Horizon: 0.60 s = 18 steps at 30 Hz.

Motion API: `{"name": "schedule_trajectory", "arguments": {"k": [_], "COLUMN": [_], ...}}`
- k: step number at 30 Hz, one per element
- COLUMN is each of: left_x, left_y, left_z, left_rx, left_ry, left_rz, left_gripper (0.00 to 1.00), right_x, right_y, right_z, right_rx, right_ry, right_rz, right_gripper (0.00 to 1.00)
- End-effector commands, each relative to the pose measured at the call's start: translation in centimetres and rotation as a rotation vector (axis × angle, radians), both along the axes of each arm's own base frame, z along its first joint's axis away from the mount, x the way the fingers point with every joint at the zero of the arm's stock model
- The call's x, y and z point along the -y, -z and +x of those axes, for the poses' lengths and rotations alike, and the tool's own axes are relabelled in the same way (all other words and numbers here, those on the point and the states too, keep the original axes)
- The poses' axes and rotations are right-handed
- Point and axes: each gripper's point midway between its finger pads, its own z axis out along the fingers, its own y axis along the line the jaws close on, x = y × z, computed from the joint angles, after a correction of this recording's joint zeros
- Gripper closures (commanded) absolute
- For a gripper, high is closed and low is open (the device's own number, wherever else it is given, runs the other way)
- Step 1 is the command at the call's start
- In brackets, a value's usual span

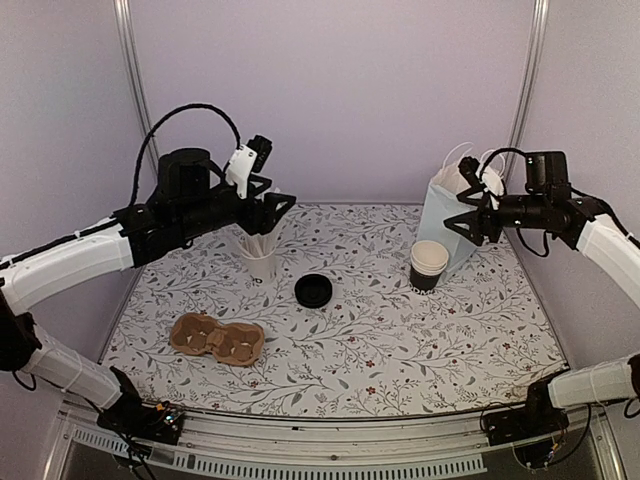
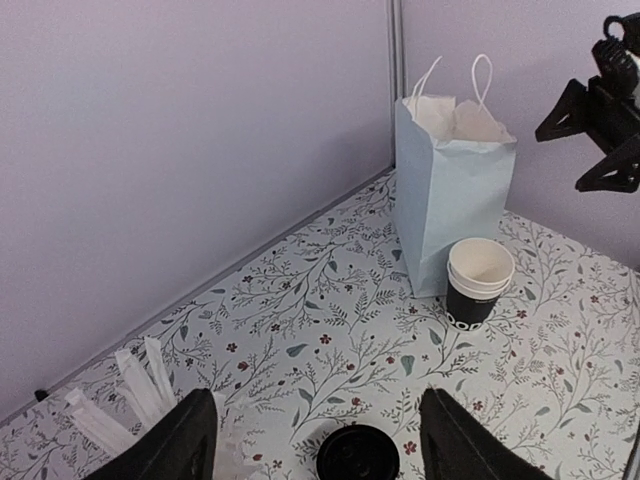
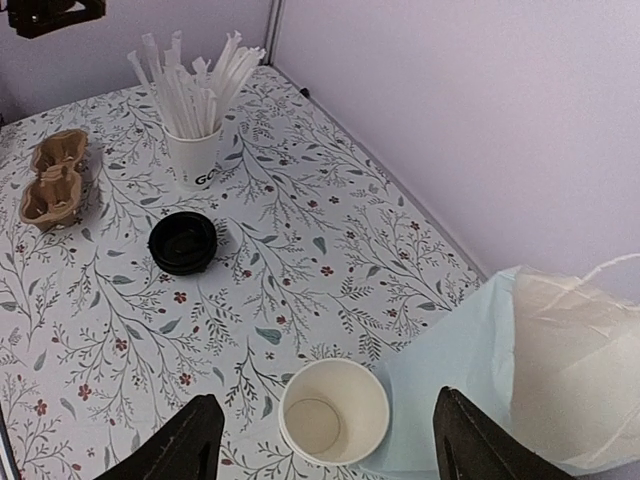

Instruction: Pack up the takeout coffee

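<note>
The takeout coffee [image 1: 429,265] is a pair of small black paper cups with cream insides, nested upright in front of the pale blue bag [image 1: 445,228]. The bag stands open with white handles up. In the left wrist view the cups [image 2: 479,282] stand in front of the bag [image 2: 450,190]. My right gripper [image 1: 462,212] hovers open high above the cups [image 3: 333,412], beside the bag [image 3: 500,365], holding nothing. Over the straw cup, well left of the coffee, my left gripper [image 1: 280,205] hangs open and empty.
A flat black lid [image 1: 313,290] lies mid-table. Toward the back left, a white cup of white straws [image 1: 260,262] stands upright. Near the front left lies a brown cardboard cup carrier [image 1: 217,338]. Walls close off the back and sides.
</note>
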Motion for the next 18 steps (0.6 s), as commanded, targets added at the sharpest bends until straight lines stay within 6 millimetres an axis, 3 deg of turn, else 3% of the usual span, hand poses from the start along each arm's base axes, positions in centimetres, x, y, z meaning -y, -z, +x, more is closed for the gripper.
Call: {"name": "schedule_trajectory", "arguments": {"k": [1,5,11,18], "left_x": [3.6,5.1,6.4,9.8], "left_y": [-0.5,0.9,5.0,5.9], "left_z": [0.7,0.7,-0.6,-3.3], "left_rx": [0.03,-0.012,-0.124,-0.269], "left_ry": [0.074,0.112,0.184,0.346], "left_rz": [-0.066,-0.131,-0.114,-0.165], "left_gripper": [0.32,0.32,0.31,0.28], "right_x": [-3.2,-4.4,-4.5,-3.9], "right_y": [2.1,5.6,10.8,13.0], "right_z": [-1.5,-1.4,-0.6,1.2], "right_rx": [-0.035,-0.128,-0.282,-0.338], "right_ry": [-0.132,-0.188,-0.193,-0.139], "right_rz": [-0.157,-0.274,-0.406,-0.483], "right_gripper": [0.32,0.45,0.52,0.56]}}
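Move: The white-rimmed cup stack stands about 5 cm ahead of the right hand and 4 cm to its left, its middle some 20 cm lower. The paper bag stands close beyond the cup stack, roughly 9 cm farther out and 7 cm to the right of it; the black lid lies about 27 cm to the left of the cup stack and 3 cm nearer the base. From the left hand, the cup stack is about 33 cm to the right, 6 cm ahead and 24 cm lower. The cup stack's near rim is what the right hand comes down on: it first swings about 5 cm left, then sinks some 13 cm, rolling its left side down and tipping the fingers downward by about 20 degrees. Its fingers close to roughly half open, one tip over the mouth, the other outside the rim; contact can't be seen. The still-open left hand drifts right towards the cups and down, tilting its fingers lower. ##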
